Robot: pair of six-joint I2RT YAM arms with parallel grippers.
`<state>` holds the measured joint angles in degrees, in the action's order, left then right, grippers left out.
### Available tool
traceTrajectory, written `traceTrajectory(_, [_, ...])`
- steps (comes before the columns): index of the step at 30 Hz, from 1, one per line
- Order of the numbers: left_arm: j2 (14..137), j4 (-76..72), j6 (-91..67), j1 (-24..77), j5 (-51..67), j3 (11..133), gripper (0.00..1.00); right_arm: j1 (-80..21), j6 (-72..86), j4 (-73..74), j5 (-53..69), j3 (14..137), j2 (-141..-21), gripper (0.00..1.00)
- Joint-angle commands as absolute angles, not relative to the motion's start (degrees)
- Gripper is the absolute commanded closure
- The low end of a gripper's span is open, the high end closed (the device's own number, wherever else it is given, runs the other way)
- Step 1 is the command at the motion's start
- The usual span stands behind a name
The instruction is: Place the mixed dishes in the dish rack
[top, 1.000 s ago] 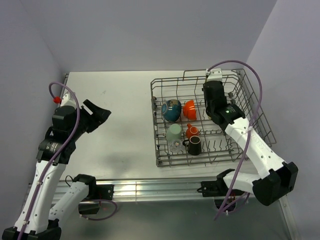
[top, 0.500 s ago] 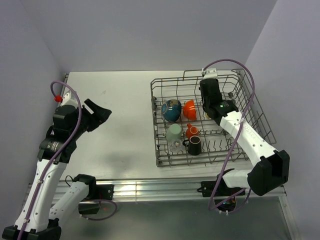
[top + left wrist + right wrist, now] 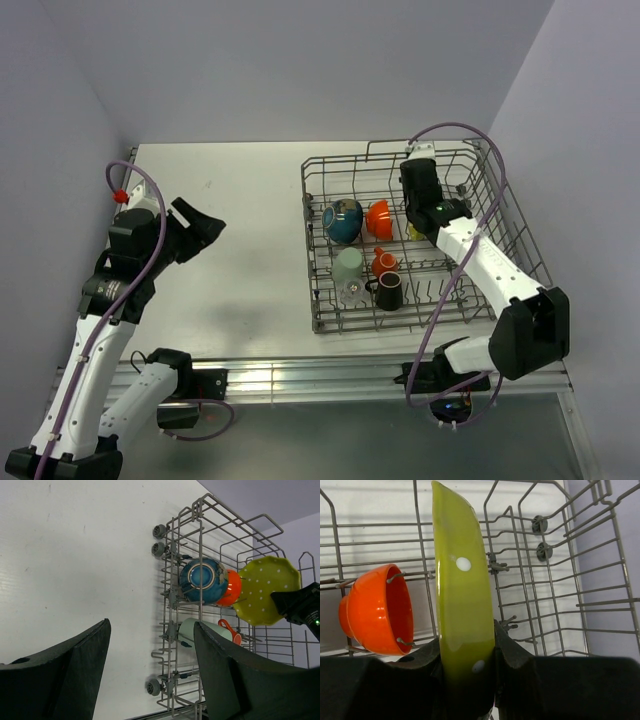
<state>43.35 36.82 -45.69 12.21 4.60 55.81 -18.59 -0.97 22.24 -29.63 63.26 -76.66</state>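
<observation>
The dish rack [image 3: 312, 262] stands on the right of the table. Inside it, my right gripper [image 3: 467, 645] is shut on the rim of the yellow-green plate [image 3: 462, 590], which it holds on edge just right of the orange-red bowl [image 3: 380, 610]. From above, the right gripper [image 3: 415, 222] is over the rack's middle. The blue bowl [image 3: 343, 220], pale green cup [image 3: 348, 265], clear glass [image 3: 350, 292], small orange cup [image 3: 384, 262] and dark mug [image 3: 388, 292] sit in the rack's left half. My left gripper [image 3: 200, 225] hangs open over the bare table at the left, holding nothing.
The rack's right half [image 3: 555, 580] holds only bare wires and upright tines. Small wheels [image 3: 159, 531] stick out on the rack's left side. Purple-grey walls close in the table at the back, left and right.
My right arm has come down and a little left with the plate, closer to the orange-red bowl. The left arm has hardly moved.
</observation>
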Motion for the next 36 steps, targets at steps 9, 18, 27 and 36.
traceTrajectory(9, [43.24, 33.84, -45.0, 12.13, 5.89, 55.9, 0.27, -18.19, -0.09, 18.89, -30.76, 64.86, -78.31, 1.0])
traceTrajectory(18, [43.24, 34.1, -45.26, 12.13, 6.15, 55.72, 0.27, -18.11, 2.46, 20.3, -30.06, 64.69, -79.45, 1.0])
traceTrajectory(27, [42.98, 34.72, -45.7, 12.13, 6.33, 55.72, 0.27, -17.4, 4.48, 20.74, -29.27, 64.95, -80.24, 0.6])
traceTrajectory(36, [43.15, 34.63, -46.05, 12.13, 6.68, 55.72, 0.27, -16.52, 5.36, 21.27, -30.15, 66.27, -79.72, 0.07])
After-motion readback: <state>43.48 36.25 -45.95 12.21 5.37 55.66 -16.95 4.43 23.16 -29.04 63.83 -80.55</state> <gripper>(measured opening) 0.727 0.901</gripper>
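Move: My right hand already holds the yellow-green plate on edge over the rack. The slot for it is straight below, about 17 cm down and 3 cm farther out. The orange bowl lies some 10 cm to my left, 2 cm ahead and 14 cm below; the blue bowl is about 9 cm beyond it to the left, and the terracotta mug sits 8 cm left and 8 cm back. From my left hand the slot is roughly 47 cm right, 15 cm ahead and 24 cm below. I lower the upright plate about 3 cm straight down into the rack slot beside the orange bowl, letting my right wrist tip down some 5 degrees. There I hold still briefly, then open my right fingers wide off both faces of the plate, the hand easing up about half a centimetre. ##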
